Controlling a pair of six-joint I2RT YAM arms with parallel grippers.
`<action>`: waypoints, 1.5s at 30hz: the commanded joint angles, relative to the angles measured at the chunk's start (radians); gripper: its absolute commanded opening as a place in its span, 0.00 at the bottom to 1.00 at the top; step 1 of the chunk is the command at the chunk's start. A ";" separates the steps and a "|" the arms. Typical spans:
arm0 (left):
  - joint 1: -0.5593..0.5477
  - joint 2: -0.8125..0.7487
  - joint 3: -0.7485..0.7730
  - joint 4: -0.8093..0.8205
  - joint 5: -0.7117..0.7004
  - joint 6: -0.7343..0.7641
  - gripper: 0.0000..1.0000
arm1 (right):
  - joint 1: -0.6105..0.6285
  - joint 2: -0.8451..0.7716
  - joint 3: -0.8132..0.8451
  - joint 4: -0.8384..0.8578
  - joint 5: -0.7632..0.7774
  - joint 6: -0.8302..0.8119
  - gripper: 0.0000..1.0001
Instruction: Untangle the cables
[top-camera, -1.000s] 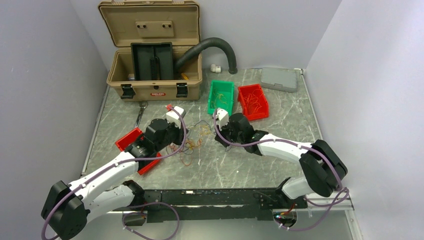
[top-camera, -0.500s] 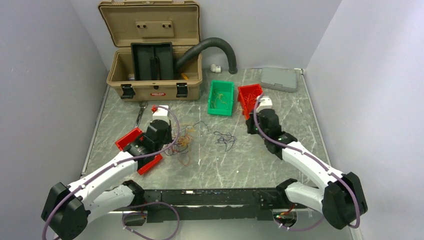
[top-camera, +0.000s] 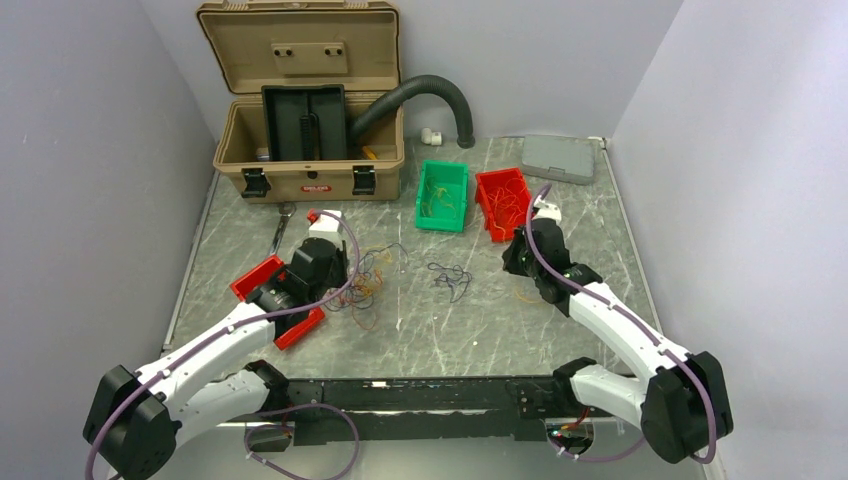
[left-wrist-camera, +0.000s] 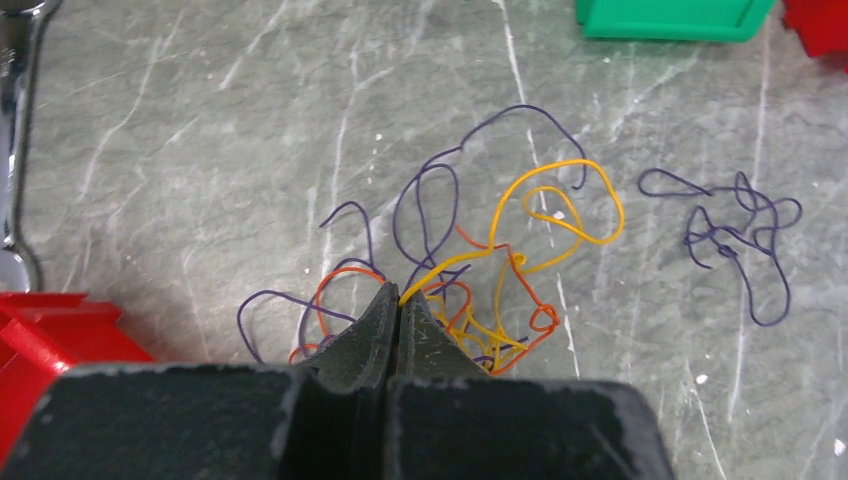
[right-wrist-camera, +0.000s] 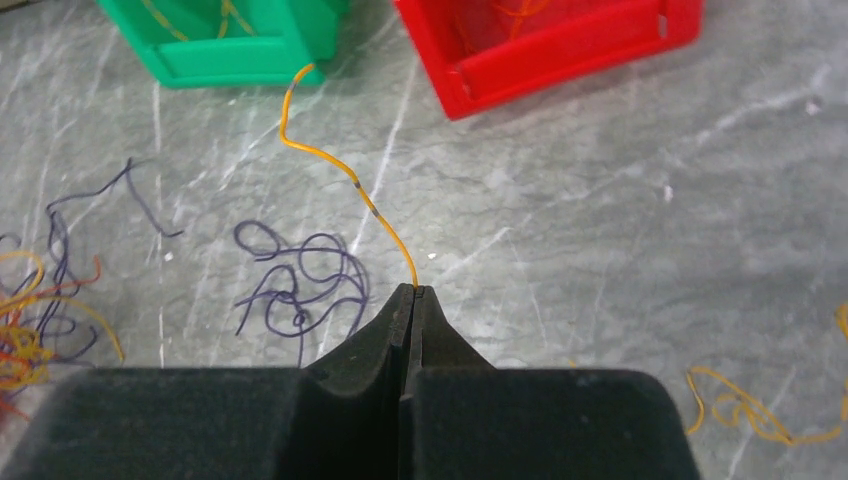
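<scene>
A tangle of thin orange, yellow and purple cables (left-wrist-camera: 480, 280) lies on the marble table left of centre (top-camera: 365, 282). My left gripper (left-wrist-camera: 400, 298) is shut on a yellow strand at the tangle's near edge (top-camera: 338, 285). A separate purple cable (left-wrist-camera: 735, 235) lies loose in the middle (top-camera: 450, 278), also visible left of the right fingers (right-wrist-camera: 300, 275). My right gripper (right-wrist-camera: 413, 288) is shut on the end of a single yellow-orange cable (right-wrist-camera: 340, 170) that runs toward the green bin. It sits in front of the red bin (top-camera: 512, 258).
Green bin (top-camera: 441, 195) and red bin (top-camera: 503, 203) hold more wires. Another red bin (top-camera: 262, 280) lies under the left arm. An open tan case (top-camera: 310, 150), a black hose (top-camera: 430, 95), a grey lid (top-camera: 558, 158) and a wrench (top-camera: 281, 225) stand behind. Loose yellow wire (right-wrist-camera: 740, 405).
My right arm swung from the tangle to the right, toward the red bin, shutting on a yellow cable. The purple cable came free and lies in the middle. The left gripper stayed shut.
</scene>
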 joint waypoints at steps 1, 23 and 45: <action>0.002 -0.002 0.009 0.074 0.097 0.029 0.00 | -0.012 -0.004 0.067 -0.123 0.154 0.133 0.00; -0.017 0.040 -0.003 0.161 0.240 0.066 0.00 | -0.380 -0.096 0.049 -0.369 0.005 0.160 1.00; -0.024 0.039 -0.096 0.295 0.304 0.126 0.00 | -0.488 -0.123 0.308 -1.015 0.199 0.460 1.00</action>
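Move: My right hand holds a yellow cable end about 10 cm above the table. The bare table it is bound for lies some 7 cm to its right and 3 cm back. The dark-blue cable lies 10 cm left and 1 cm ahead; the red box is 18 cm ahead, 3 cm right, and the green box 19 cm ahead, 12 cm left. From my left hand, shut on a yellow strand, the tangle lies 3 cm ahead, 4 cm right, about 10 cm down. I swing my right hand to the right, away from the dark-blue cable, and open it wide on the way, letting go of the yellow cable over the bare table. I carry on right and back, about 16 cm across and 8 cm back in all, turning some 50 degrees clockwise, tipping down and rising at the end. My left hand keeps its strand and drifts about 5 cm right over the tangle, turning clockwise. ##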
